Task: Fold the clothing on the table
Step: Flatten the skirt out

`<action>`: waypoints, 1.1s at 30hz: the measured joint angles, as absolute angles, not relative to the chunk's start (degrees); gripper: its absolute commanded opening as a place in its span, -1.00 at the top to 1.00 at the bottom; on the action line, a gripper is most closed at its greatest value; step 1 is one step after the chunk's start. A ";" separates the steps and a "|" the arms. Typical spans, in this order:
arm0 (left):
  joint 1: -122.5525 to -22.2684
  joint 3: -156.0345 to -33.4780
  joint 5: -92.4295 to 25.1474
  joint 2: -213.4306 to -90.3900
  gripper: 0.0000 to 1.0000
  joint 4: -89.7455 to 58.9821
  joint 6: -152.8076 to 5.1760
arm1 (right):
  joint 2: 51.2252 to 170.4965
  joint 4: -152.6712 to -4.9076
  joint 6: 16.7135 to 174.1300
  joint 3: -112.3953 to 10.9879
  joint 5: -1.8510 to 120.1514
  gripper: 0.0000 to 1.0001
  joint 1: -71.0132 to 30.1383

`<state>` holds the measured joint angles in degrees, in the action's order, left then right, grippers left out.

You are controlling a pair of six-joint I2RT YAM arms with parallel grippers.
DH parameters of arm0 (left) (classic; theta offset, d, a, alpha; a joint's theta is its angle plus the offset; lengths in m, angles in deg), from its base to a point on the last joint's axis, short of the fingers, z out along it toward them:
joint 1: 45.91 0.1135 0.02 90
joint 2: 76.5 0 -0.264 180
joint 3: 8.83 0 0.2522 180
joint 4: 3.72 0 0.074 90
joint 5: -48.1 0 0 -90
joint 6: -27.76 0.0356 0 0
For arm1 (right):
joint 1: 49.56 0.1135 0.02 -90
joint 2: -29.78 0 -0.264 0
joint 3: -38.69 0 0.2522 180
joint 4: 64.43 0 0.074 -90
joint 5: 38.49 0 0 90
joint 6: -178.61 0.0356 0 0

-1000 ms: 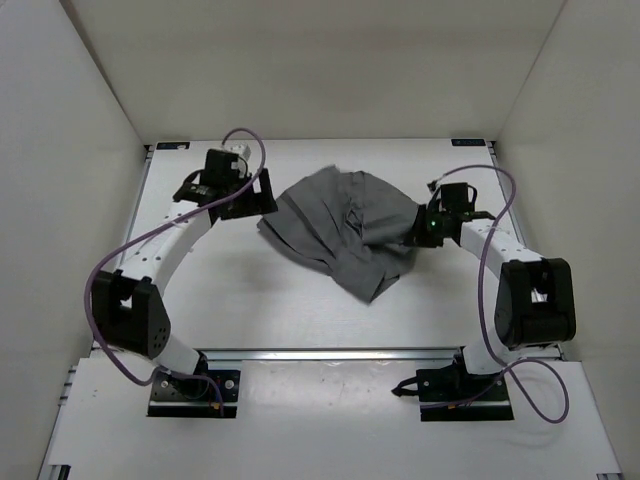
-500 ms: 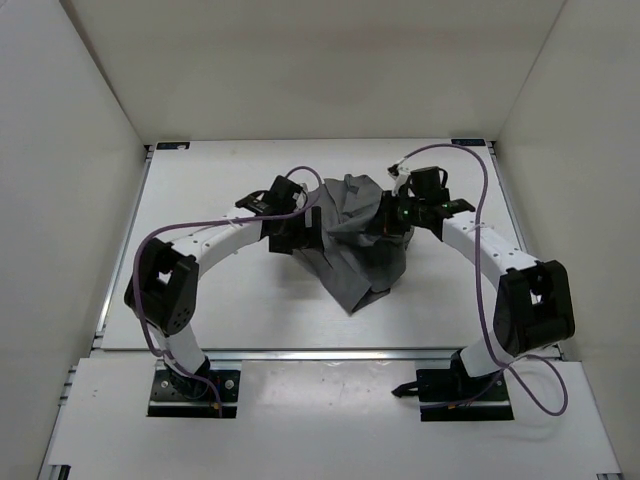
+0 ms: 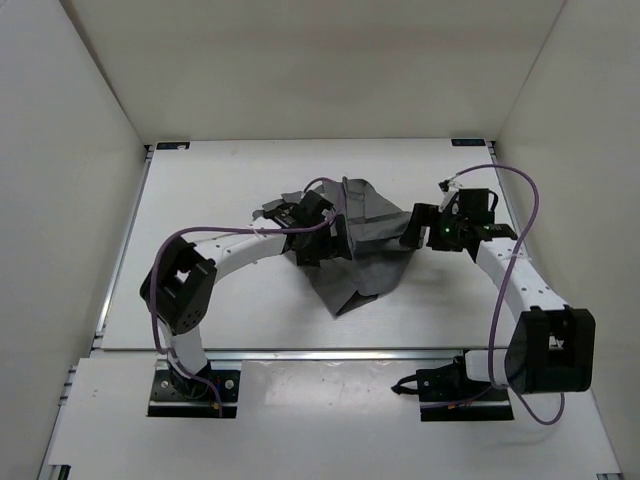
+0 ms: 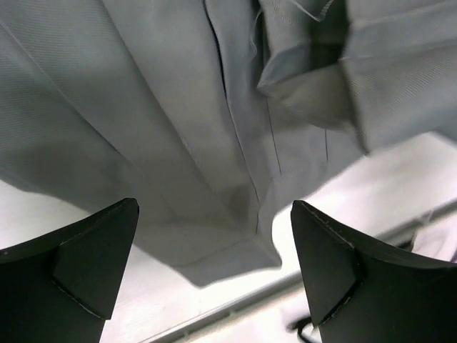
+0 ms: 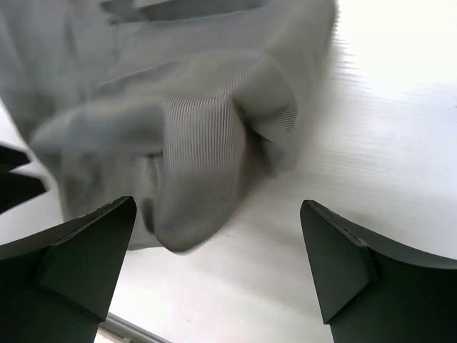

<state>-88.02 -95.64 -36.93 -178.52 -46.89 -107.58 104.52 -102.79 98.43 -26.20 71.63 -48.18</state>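
The dark-grey clothing (image 3: 368,255) lies bunched and wrinkled mid-table (image 3: 200,200), one corner pointing toward the near edge. My left gripper (image 3: 335,240) hovers over its left part, jaws wide open. In the left wrist view the clothing (image 4: 178,107) fills the space ahead of the left gripper (image 4: 214,214), with nothing between the fingers. My right gripper (image 3: 415,228) stands open at the garment's right edge. In the right wrist view a rolled fold of clothing (image 5: 200,128) lies just ahead of the right gripper (image 5: 218,214), which holds nothing, above the bare table (image 5: 371,107).
White walls (image 3: 80,120) enclose the table on three sides. A metal rail (image 3: 330,352) runs along the near edge and shows in the left wrist view as the rail (image 4: 343,261). Purple cables (image 3: 520,215) loop off both arms.
My right gripper has opened and let go of the clothing, then risen a little. The left arm has swung right over the garment, which is now more bunched.
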 measured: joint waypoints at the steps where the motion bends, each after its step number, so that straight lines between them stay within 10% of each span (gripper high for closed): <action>1: -88.22 -95.64 -37.56 -178.87 -0.95 -46.54 -108.39 | 103.56 -102.68 98.54 -25.79 71.72 -0.95 -47.46; 6: -89.68 -95.82 -41.91 -181.32 -0.65 -46.09 -110.84 | 100.02 -102.44 98.93 -22.20 72.31 -0.89 -46.30; 18: -89.79 -87.05 -45.26 -181.63 0.99 -43.92 -115.71 | 97.48 -100.87 98.41 -14.49 72.35 -0.74 -42.06; 33: -80.28 -78.40 -41.50 -168.16 1.00 -53.04 -105.20 | 112.30 -92.72 100.49 -27.06 74.51 -0.48 -36.44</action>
<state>-80.28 -78.40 -41.50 -168.16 -53.04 -105.20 112.30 -92.72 100.49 -27.06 74.51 -36.44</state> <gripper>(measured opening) 0.019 0.770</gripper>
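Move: The skirt lies spread beneath the left hand; the spot it goes for is about 7 cm below, 3 cm left and 2 cm back. From that hand the skirt's near corner is roughly 14 cm back and 1 cm left, and its raised right fold about 12 cm right and 1 cm ahead. That fold is some 3 cm left, 1 cm back and 4 cm below the right hand. Left hand sinks 7 cm, pinches the skirt, drags left about 8 cm; right goes back, then forward-left. ##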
